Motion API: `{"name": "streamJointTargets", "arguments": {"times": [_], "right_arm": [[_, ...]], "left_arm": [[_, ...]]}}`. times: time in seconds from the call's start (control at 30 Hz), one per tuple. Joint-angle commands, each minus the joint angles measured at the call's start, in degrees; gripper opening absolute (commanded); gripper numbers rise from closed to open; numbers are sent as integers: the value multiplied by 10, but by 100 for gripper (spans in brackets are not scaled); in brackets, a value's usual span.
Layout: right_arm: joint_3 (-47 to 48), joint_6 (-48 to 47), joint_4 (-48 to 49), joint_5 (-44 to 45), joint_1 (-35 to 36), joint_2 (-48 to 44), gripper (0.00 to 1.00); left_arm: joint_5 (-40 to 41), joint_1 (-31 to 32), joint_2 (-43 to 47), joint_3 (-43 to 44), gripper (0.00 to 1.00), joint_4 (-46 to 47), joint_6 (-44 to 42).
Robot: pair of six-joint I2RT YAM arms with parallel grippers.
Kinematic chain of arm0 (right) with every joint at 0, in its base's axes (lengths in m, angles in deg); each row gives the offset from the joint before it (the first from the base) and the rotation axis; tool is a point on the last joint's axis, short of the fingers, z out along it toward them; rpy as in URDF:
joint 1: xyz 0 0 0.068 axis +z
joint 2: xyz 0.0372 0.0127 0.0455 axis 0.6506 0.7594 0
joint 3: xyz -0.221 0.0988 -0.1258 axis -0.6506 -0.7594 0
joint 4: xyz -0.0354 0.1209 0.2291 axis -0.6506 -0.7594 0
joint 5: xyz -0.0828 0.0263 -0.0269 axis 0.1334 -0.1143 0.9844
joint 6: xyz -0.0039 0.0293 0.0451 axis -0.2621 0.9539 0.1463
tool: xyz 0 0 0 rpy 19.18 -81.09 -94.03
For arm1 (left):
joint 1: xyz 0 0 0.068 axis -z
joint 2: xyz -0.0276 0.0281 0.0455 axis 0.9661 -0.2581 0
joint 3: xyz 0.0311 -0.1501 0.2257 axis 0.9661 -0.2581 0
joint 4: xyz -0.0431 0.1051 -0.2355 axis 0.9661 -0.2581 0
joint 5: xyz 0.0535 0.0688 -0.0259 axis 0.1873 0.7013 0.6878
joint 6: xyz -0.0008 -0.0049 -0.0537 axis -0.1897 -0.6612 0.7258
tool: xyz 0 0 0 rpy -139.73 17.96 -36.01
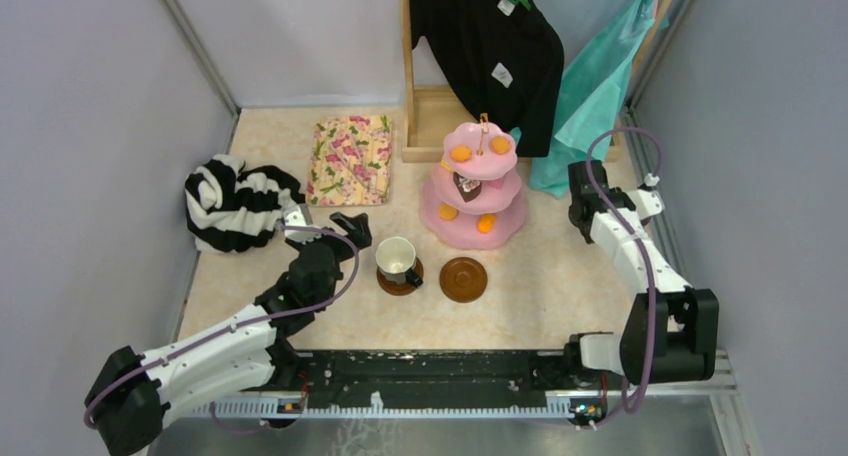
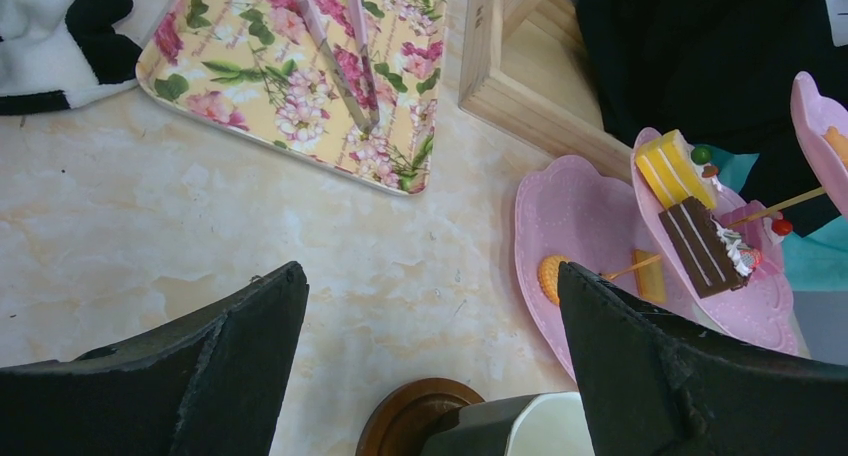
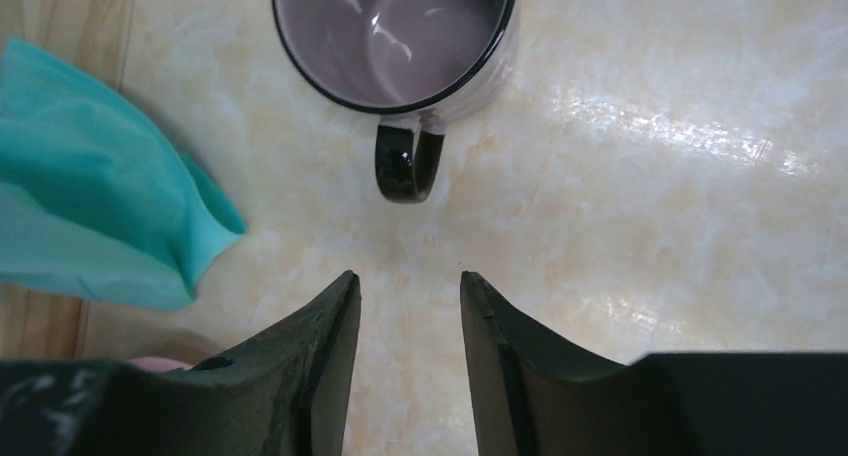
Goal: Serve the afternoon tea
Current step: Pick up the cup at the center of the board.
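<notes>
The pink three-tier cake stand (image 1: pixel 475 216) stands at the table's middle back, carrying orange pastries (image 1: pixel 461 152) and a brown one (image 1: pixel 467 186). A cream mug (image 1: pixel 397 259) sits on a brown saucer (image 1: pixel 400 283); a second saucer (image 1: pixel 464 278) lies bare to its right. My left gripper (image 1: pixel 350 231) is open just left of the cream mug, nothing between its fingers (image 2: pixel 430 271); the mug's rim (image 2: pixel 545 431) shows below them. My right gripper (image 3: pixel 409 276) is open and empty, a short way from the handle of the lilac mug (image 3: pixel 400 36), which stands upright on the table.
A floral tray (image 1: pixel 350 159) and a striped garment (image 1: pixel 235 201) lie at the back left. A wooden rack (image 1: pixel 425 126) with a black garment (image 1: pixel 490 46) and a teal cloth (image 1: pixel 590 96) stands behind the cake stand. The teal cloth (image 3: pixel 90 216) hangs left of my right gripper.
</notes>
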Motion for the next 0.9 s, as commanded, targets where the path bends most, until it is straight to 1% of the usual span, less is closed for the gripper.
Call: {"name": "streamJointTargets", "arguments": {"times": [0.0,0.03,0.07,0.1,0.2,0.53,0.87], "right_arm": [[37,-5,4,-15,-27,18,46],[37,-12,9,-17,-31,20,51],[38,-15,14,-18,-35,23,57],[39,-18,15,-22,-39,27,59],[42,-26,27,-27,-49,39,60],[57,-45,59,-51,-82,92,61],[90,-81,80,-78,-117,169,58]], "left_arm": [[1,2,16,-17,99,24,-9],[1,2,18,-18,99,25,-10],[2,2,19,-19,99,26,-12],[3,2,19,-19,99,27,-12],[6,2,19,-20,99,27,-13],[12,2,14,-20,99,31,-13],[17,2,-2,-20,99,40,-10]]}}
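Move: The purple cup stands about 7 cm to the right hand's right, 5 cm ahead and 8 cm below, its handle jutting back towards the fingers. The teal cloth's lower end is some 12 cm ahead and 9 cm left of the hand; the cake stand is roughly 30 cm left and 6 cm ahead. From the idle left hand the purple cup is some 70 cm right, 7 cm ahead and 13 cm below. Towards the purple cup's handle the right hand comes in, first mostly rightward and a little down, then right, forward and down together, about 6 cm in all. The fingers spread early from roughly a third to well over half open, then stay so, while the hand tips a few degrees farther down, bringing one fingertip to either side of the handle as seen from above; no contact can be seen. ##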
